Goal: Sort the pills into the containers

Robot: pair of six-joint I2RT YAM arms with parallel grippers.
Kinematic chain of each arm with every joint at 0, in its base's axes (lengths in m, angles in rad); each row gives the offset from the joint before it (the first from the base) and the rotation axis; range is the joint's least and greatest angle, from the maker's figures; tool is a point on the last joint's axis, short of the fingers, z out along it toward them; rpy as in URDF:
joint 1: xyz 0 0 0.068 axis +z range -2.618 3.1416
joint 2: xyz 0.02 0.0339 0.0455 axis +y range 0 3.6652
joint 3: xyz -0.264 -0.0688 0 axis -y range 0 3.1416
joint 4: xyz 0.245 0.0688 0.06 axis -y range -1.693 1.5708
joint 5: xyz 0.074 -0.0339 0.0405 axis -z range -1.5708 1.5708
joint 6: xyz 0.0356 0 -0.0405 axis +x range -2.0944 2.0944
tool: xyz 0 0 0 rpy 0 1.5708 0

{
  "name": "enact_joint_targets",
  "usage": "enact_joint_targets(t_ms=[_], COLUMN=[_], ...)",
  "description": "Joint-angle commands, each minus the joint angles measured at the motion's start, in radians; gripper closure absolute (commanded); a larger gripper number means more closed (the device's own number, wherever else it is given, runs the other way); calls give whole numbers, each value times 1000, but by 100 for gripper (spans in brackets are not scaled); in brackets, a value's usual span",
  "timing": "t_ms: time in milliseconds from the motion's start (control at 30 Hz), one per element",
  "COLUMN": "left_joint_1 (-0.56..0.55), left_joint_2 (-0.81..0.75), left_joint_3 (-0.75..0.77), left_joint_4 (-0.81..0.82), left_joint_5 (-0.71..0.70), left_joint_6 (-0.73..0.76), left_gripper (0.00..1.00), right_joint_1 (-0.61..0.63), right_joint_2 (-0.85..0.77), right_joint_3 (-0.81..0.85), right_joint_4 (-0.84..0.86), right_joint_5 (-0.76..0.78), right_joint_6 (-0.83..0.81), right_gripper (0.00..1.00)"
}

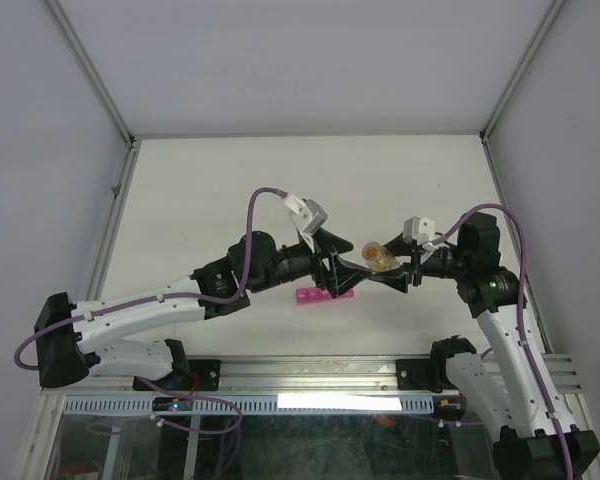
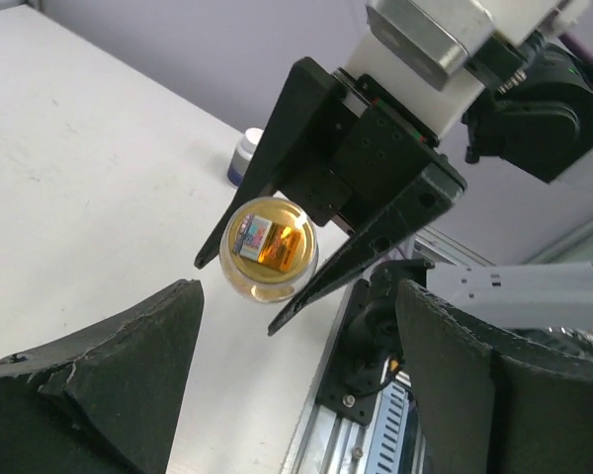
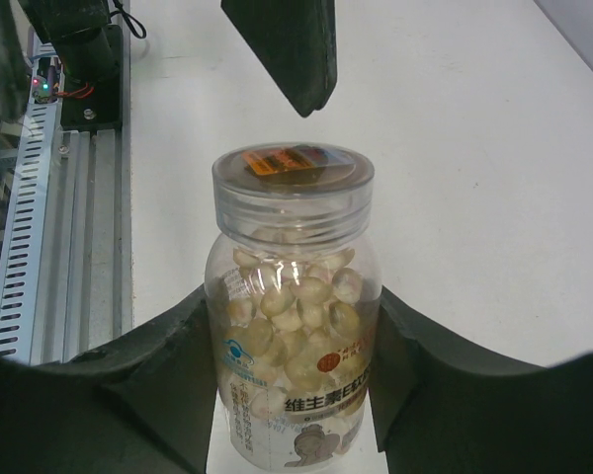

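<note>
My right gripper (image 1: 398, 270) is shut on a clear pill bottle (image 1: 378, 258), held on its side above the table. In the right wrist view the bottle (image 3: 295, 415) sits between the fingers, full of pale yellow pills (image 3: 292, 306), with its clear lid (image 3: 292, 178) on. My left gripper (image 1: 342, 272) faces that lid (image 2: 269, 247) and is still open, its fingers (image 2: 128, 365) closing around it. One left finger (image 3: 287, 49) shows beyond the lid. The magenta containers (image 1: 318, 296) lie on the table, below and partly under the left gripper.
A small white and blue bottle (image 2: 245, 156) stands on the table beyond the right gripper. The aluminium rail (image 1: 310, 375) with the arm bases runs along the near edge. Frame posts (image 1: 115, 190) bound the white table at both sides.
</note>
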Motion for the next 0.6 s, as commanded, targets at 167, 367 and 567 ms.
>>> enact_joint_targets(t_ms=[167,367,567], left_joint_1=[-131,-147,-148], left_joint_2=[118,173,210], left_joint_3=[268,348,384], left_joint_4=[-272,-342,-355], left_joint_5=[-428,-473,-431], left_joint_6=[-17,14,18], left_gripper=[23,30,41], right_joint_1=[-5,-4,-5], right_joint_2=[-13,-12,-10], right_joint_3=[33,31,31], right_joint_4=[50,50,51], right_joint_5=[-26,-26,-26], right_joint_6=[4,4,4], right_gripper=[100,100,100])
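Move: The jar's gold-topped lid is some 5 cm to the left hand's right, about 2 cm ahead and a couple of centimetres lower; the jar body, in the right hand's grip, is around 8 cm to the right, 1 cm ahead and 5 cm lower. The pink pill box lies on the table about 7 cm ahead, neither left nor right, roughly 28 cm below. From the right hand the lid is about 4 cm left, 4 cm up and 1 cm ahead. The left hand comes back in on the jar lid from its left side, going about 2.5 cm forward and as much to the right, first rising 1 cm and then sinking nearly 2 cm, while its fingertips swing some 15 degrees counter-clockwise and dip a little. Its wide-open fingers close part-way until they stand either side of the lid, whether touching can't be seen, and the right hand stays still with its grip on the jar. ##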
